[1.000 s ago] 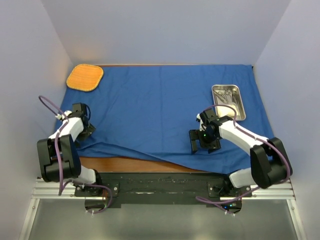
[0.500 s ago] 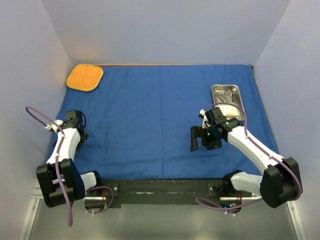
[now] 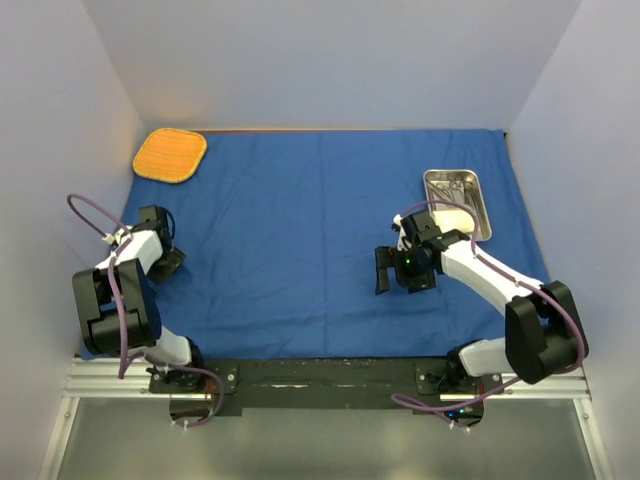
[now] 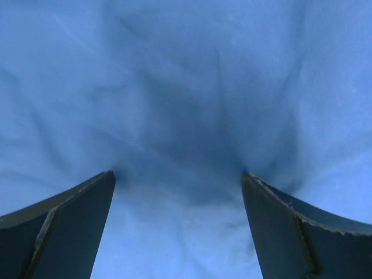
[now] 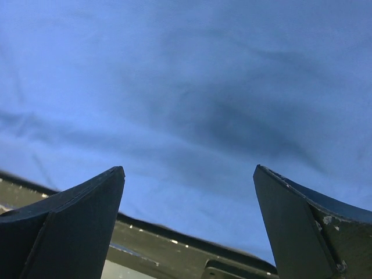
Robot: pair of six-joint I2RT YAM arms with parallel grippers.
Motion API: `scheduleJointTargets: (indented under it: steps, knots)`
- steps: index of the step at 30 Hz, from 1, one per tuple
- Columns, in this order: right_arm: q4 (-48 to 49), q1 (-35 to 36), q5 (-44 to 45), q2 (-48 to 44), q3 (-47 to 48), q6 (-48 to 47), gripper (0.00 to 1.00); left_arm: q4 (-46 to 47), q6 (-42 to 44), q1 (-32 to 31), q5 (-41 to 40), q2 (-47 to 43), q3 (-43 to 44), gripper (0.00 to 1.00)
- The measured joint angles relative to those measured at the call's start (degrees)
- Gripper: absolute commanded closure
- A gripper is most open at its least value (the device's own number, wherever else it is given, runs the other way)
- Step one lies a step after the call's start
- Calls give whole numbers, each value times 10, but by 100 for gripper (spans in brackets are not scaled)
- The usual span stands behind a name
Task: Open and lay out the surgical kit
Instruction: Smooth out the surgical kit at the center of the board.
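Note:
The surgical kit's blue cloth wrap (image 3: 300, 230) lies spread flat over the table. Its shiny steel tray (image 3: 484, 205) sits on the cloth at the right, with slim metal instruments (image 3: 450, 186) inside and a pale gauze pack (image 3: 456, 219) at its near end, partly behind the right arm. My left gripper (image 3: 166, 263) is at the cloth's left edge, open, its fingertips (image 4: 107, 180) just above bare cloth (image 4: 186, 87). My right gripper (image 3: 400, 282) hangs open over the cloth (image 5: 186, 70) left of the tray, pointing at the near edge, with nothing between its fingers (image 5: 261, 174).
An orange rounded-square mat (image 3: 170, 154) lies at the far left corner, partly on the cloth. Pale walls close in the left, back and right sides. The black mounting rail (image 3: 320, 375) (image 5: 174, 244) runs along the near edge, just beyond the cloth's hem.
The cloth's near edge, folded back over bare wood a second ago, now lies flat to the rail. My left gripper has opened wider and moved back up the left edge. The right gripper shifted slightly left.

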Motion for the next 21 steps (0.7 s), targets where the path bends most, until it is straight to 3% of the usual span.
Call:
scheduleJointTargets:
  steps: [4, 9, 15, 21]
  knots:
    - [21, -46, -4, 1, -59, 30, 1, 12, -6, 0, 3, 3, -3, 3]
    - [14, -136, -3, -75, -115, 99, 1, 26, -20, 9, 0, -60, -64, 3]
    - [-30, -186, 52, -117, -113, 140, 1, 4, -14, 21, 0, -70, -60, 2]
    - [-35, -188, 108, -121, -58, 140, 1, -9, 11, 19, 4, -70, -3, 2]
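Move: For the right hand, the stretch of blue surgical-kit cloth to be smoothed lies about 9 cm to its right, 2 cm back and 3 cm below. The steel tray stands roughly 21 cm ahead and 16 cm right of that hand, and the cloth's front edge runs about 16 cm straight back. The left hand hovers barely a centimetre over its own patch, centred 1 cm back and straight below; the orange pad is about 34 cm ahead of it and 3 cm left. The right hand, fingers staying open, sinks some 2.5 cm to the cloth and sweeps rightward and slightly back along its front part, then lifts about 3 cm and comes forward again, about 10 cm to the right in all, the wrist turning some 35 degrees clockwise. The left hand, also open, stays low and draws back about 2.5 cm over the cloth's left side, then eases forward and rises. ##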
